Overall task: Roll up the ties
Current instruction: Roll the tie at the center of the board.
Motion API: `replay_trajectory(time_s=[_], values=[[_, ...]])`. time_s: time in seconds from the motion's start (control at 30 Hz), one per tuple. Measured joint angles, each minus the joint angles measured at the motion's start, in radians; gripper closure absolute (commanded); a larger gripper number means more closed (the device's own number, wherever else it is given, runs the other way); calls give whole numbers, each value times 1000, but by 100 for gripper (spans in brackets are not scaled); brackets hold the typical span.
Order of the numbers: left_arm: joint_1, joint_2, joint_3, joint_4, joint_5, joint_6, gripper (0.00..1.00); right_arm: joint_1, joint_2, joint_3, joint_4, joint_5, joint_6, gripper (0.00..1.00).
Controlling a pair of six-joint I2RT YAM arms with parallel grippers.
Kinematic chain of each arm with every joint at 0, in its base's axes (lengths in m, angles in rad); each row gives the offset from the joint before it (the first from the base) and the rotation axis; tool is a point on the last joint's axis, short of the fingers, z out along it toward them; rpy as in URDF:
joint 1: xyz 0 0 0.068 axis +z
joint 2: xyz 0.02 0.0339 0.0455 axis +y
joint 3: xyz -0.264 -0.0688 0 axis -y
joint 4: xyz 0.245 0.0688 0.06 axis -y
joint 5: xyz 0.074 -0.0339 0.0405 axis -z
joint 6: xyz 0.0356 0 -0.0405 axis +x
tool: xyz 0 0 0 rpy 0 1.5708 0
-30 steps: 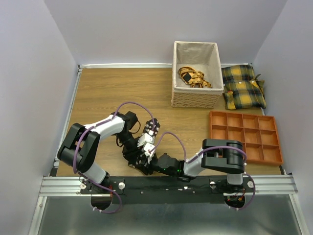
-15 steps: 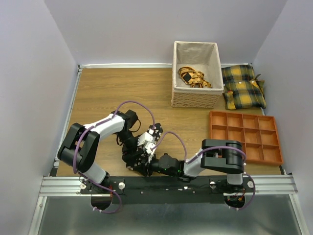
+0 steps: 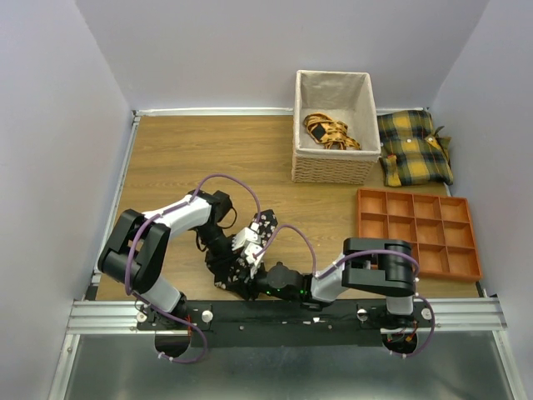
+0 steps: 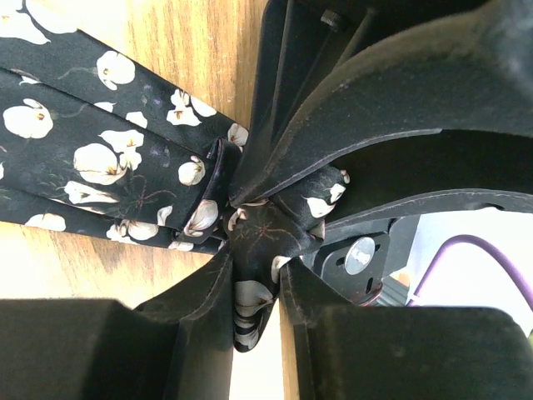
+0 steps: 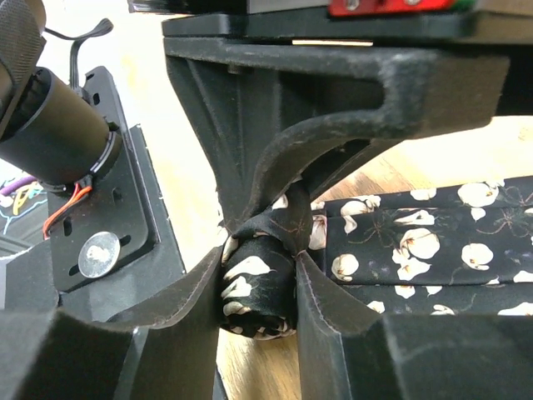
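Observation:
One of the ties (image 4: 92, 158), black with white flowers, lies in folded strips on the wood. Its end is wound into a small coil (image 5: 254, 287). My right gripper (image 5: 258, 283) is shut on that coil, a finger on each side. My left gripper (image 4: 250, 279) faces it from the other side, shut on a fold of the same tie. The right gripper's fingers (image 4: 375, 108) cross just below the left jaws. In the top view both grippers meet over the floral fabric (image 3: 254, 236) near the table's front edge, left gripper (image 3: 236, 268), right gripper (image 3: 250, 282).
A white-lined wicker basket (image 3: 333, 171) at the back holds an orange-and-yellow strap bundle (image 3: 329, 132). Yellow-and-black plaid cushions (image 3: 415, 146) lie at the back right. An orange compartment tray (image 3: 416, 233) sits to the right. Walls close in the table sides.
The left jaws closed further on the tie. The fabric bundle between the grippers shifted slightly toward the near edge. The right gripper kept its hold on the coil.

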Motion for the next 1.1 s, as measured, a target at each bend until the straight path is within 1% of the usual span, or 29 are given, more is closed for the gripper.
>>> replay_trajectory(time_s=[0.07,0.2,0.27,0.33,0.43,0.63,0.67,0.73,0.77,1.1], values=[[0,0,0,0,0,6,71,3,-5,4,-15,9,4,92],[-3,0,0,13,4,-2,73,10,-27,21,-84,43,17,69],[-7,-3,0,31,4,-15,71,15,-47,35,-148,71,31,60],[-14,-8,0,50,9,-30,70,16,-70,35,-195,93,37,54],[-26,-17,0,77,11,-67,70,16,-93,29,-222,109,45,47],[-64,-23,0,126,6,-82,70,18,-146,-11,-254,96,50,42],[-64,-26,0,130,3,-82,69,18,-150,-10,-262,96,51,36],[-64,-35,-1,141,-5,-82,69,18,-158,-7,-280,97,50,35],[-64,-37,-1,145,-8,-81,68,18,-161,-6,-285,97,51,24],[-93,-61,-1,200,-20,-79,68,18,-236,-35,-344,76,43,24]])
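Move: The left gripper already grips the left end of the tie's rolled part, whose middle lies about 3 cm to its right at the same height. The right gripper holds the other end, with the roll's middle some 3 cm to its left and 1 cm farther out. From the left gripper, the tie's flat tail ends about 19 cm ahead and 12 cm to the right; the board's near edge runs roughly 5 cm behind. Keep the left gripper's pinch on the roll and bring it about 3 cm right and 2.5 cm forward, fingers tilting roughly 10 degrees. Carry the right gripper right with it, about 3.5 cm in all, after a slight forward start; midway open its fingers well off the roll's right end and let that hand rise about 1 cm. ##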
